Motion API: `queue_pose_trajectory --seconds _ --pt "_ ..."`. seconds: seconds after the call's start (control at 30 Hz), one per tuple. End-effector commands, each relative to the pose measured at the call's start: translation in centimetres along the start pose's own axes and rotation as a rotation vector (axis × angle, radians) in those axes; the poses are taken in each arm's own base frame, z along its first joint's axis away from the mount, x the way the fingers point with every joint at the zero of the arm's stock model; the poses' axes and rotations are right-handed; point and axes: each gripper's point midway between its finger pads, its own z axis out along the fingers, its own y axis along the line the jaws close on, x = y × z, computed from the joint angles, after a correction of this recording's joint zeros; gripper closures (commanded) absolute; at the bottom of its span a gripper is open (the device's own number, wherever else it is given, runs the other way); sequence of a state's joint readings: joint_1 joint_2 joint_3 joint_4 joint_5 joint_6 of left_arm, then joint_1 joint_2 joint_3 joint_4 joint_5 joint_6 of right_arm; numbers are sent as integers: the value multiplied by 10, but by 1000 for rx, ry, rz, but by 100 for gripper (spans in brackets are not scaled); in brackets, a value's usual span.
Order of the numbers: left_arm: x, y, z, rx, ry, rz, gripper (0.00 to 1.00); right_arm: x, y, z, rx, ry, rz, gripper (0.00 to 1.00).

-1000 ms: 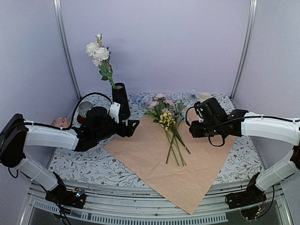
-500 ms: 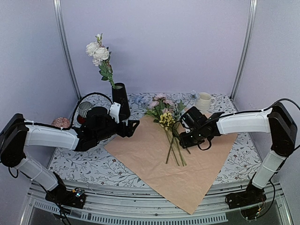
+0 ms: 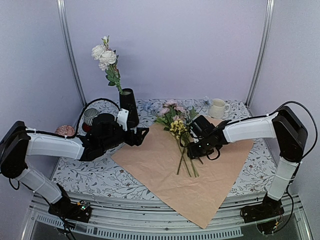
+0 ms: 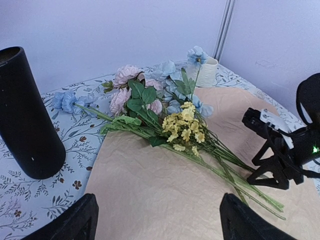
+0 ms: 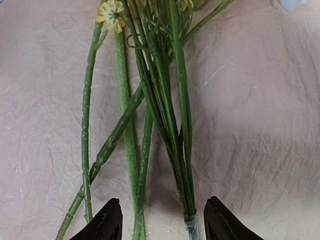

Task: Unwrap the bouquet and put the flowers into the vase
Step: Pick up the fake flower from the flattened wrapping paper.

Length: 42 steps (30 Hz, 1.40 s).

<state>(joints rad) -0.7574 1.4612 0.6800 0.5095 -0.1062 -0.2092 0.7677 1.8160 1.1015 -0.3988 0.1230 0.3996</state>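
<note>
The vase (image 3: 129,107) (image 4: 25,115) is a tall black cylinder at the back left, holding a white-bloomed stem (image 3: 105,56). The bouquet lies unwrapped: its tan paper (image 3: 170,170) (image 4: 145,185) is spread flat, and the flowers (image 3: 174,122) (image 4: 165,112), pink, blue and yellow, rest on it with their stems (image 5: 165,100) fanning toward the front. My right gripper (image 3: 189,148) (image 5: 162,220) hangs open just above the stem ends, a taped bundle of thin stems (image 5: 186,200) and a thicker stem between its jaws. My left gripper (image 3: 142,136) (image 4: 158,210) is open over the paper's left part, holding nothing.
A cream mug (image 3: 217,108) (image 4: 207,72) stands behind the paper at the back right. A striped grey cup (image 3: 90,116) and a pink object (image 3: 65,131) sit left of the vase. One blue bloom (image 3: 148,106) (image 4: 67,100) lies on the patterned cloth beside the vase.
My right arm has swung left and down from near the mug to the flower stems, and its jaws have widened. The left arm has stayed where it was.
</note>
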Motion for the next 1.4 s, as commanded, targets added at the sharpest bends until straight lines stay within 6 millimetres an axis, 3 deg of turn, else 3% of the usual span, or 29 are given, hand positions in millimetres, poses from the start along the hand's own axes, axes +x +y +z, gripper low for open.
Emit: queue_pose_trajectory --seconds 0.0,0.3,0.6,1.2,1.37 --pt "-3 -6 4 11 -4 15 14 -14 5 7 -41 -17 18 44" --pt "-4 -6 3 9 -6 15 14 -18 -3 16 -12 -10 44 51" --pt "-4 -6 3 9 -5 17 14 -24 -8 14 -11 -27 63 57" --pt "-5 -6 3 8 -6 21 14 -9 -18 35 37 24 67 72" --pt "-5 -6 3 10 -6 21 14 -10 -15 32 33 28 40 78"
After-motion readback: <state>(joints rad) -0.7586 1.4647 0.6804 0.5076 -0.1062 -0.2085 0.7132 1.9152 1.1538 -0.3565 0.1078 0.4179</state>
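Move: The yellow flower's bundled stems lie under the right hand; the spot for the grip is about 3 cm ahead and 3 cm below. Its blossoms are some 12 cm ahead and 4 cm left. Loose green stems run level with the hand, about 3 cm to its left, while the pink flowers sit roughly 22 cm ahead and 7 cm left. From the left hand, the grip spot is about 16 cm right, 1 cm ahead and 17 cm below. The right fingers, already straddling the yellow flower's bundled stems, narrow around them from over half open to about a quarter, one finger either side, leaving the loose stems outside on the left. Meanwhile the hand slides about 2.5 cm forward along the bundle towards the blossoms and sinks about 2 cm to the paper, turning slightly clockwise. A firm grip can't be made out yet. ##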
